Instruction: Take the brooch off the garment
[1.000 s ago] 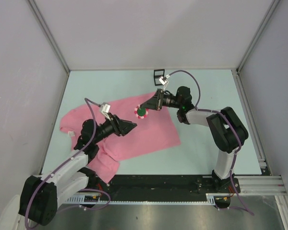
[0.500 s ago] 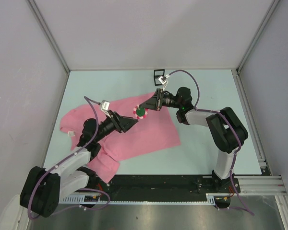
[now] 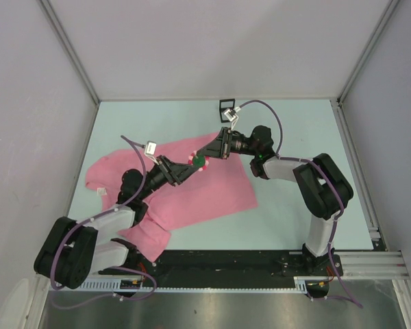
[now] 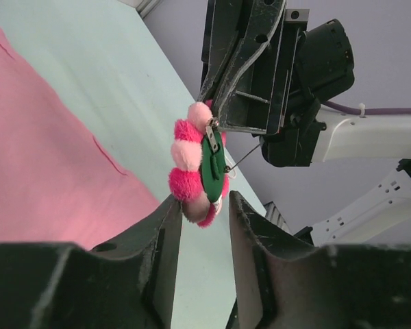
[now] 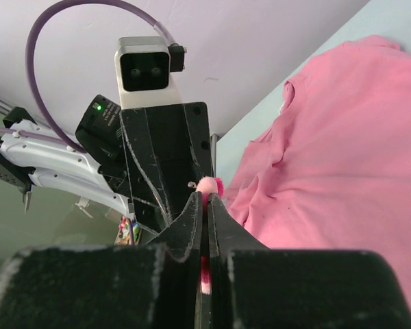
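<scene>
The brooch (image 3: 199, 161), fluffy pink petals on a green back, hangs in the air above the pink garment (image 3: 205, 195), apart from the cloth. My right gripper (image 3: 207, 155) is shut on its upper edge. In the right wrist view only a pink tuft of the brooch (image 5: 209, 184) sticks out past the closed right gripper (image 5: 204, 199). My left gripper (image 3: 190, 166) meets it from the left. In the left wrist view the brooch (image 4: 195, 161) has its lower end between the parted fingertips of the left gripper (image 4: 202, 204), against the left fingertip (image 4: 166, 212).
A small black square frame box (image 3: 227, 106) stands at the back of the pale green table (image 3: 294, 212). The garment's rumpled end (image 3: 147, 236) lies by the left arm's base. White walls and metal rails close in the table on three sides.
My left arm has reached right to the brooch and its jaws have narrowed around the lower end. The right arm and brooch have stayed in place.
</scene>
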Motion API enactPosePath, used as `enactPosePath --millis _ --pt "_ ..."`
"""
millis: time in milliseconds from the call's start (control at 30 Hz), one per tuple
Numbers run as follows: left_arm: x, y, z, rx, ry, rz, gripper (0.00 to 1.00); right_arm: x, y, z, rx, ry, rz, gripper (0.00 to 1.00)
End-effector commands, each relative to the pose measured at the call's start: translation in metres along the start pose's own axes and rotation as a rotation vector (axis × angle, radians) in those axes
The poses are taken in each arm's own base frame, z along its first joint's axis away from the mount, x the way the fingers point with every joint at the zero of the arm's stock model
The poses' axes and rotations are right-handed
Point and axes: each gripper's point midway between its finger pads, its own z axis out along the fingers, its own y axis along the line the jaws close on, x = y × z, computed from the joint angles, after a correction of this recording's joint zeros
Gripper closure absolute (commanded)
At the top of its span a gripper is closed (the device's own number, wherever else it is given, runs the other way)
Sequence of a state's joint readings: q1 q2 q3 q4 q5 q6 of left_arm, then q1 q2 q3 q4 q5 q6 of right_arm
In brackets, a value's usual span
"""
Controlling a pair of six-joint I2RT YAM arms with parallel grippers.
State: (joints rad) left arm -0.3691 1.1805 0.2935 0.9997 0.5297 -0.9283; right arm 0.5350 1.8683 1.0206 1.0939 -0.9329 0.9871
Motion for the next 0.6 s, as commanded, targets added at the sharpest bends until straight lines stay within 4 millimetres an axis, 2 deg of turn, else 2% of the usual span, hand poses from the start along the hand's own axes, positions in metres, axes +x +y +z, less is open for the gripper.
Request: enactPosePath --millis 0,167,200,233,267,333,567 --pt "-0.013 -0.022 0.0 0.102 -0.052 0.027 0.68 -0.005 0.014 0.001 -0.038 -0.009 -0.059 1.0" --pt "-0.015 -0.022 -0.003 0.098 -0.066 0.038 0.92 -0.005 0.013 0.001 -0.026 -0.005 -0.057 1.0" --pt "-0.015 -0.02 -0.004 0.09 -0.067 0.037 0.96 -0.006 0.012 0.001 -0.024 -0.007 -0.053 0.98" --pt "-0.015 -0.02 -0.005 0.085 -0.071 0.036 0.98 -0.006 0.011 0.0 -0.022 -0.009 -0.041 0.9" --pt "-0.016 -0.018 -0.006 0.077 -0.078 0.033 1.0 -0.006 0.012 0.0 -0.026 -0.008 -0.037 0.87" --pt "-0.016 -0.017 -0.008 0.064 -0.082 0.028 0.99 -0.007 0.012 -0.002 -0.041 -0.014 -0.016 0.79" --pt "-0.02 -0.013 -0.017 0.049 -0.107 0.012 1.0 -0.009 0.021 -0.007 -0.104 -0.038 -0.008 0.61"
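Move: The brooch, still pinched by its upper edge in the right fingers, hangs about 2 cm ahead of the left hand, 2 cm to its right and 1 cm higher, its lower rim at the open left fingertips. From the right hand it lies about 2 cm back and 2 cm below. The garment's middle is some 3 cm ahead, 6 cm left and 20 cm below the left hand; the black frame some 28 cm ahead and 16 cm right of it. Almost in place, the left hand shuts its fingers from about half open and pinches the brooch's lower rim, while the right hand holds still. The right fingers then open to about a third as that hand rises roughly 1 cm, and the left, keeping its grip, eases about 1 cm to its left, slightly back and up, away from the right hand. ##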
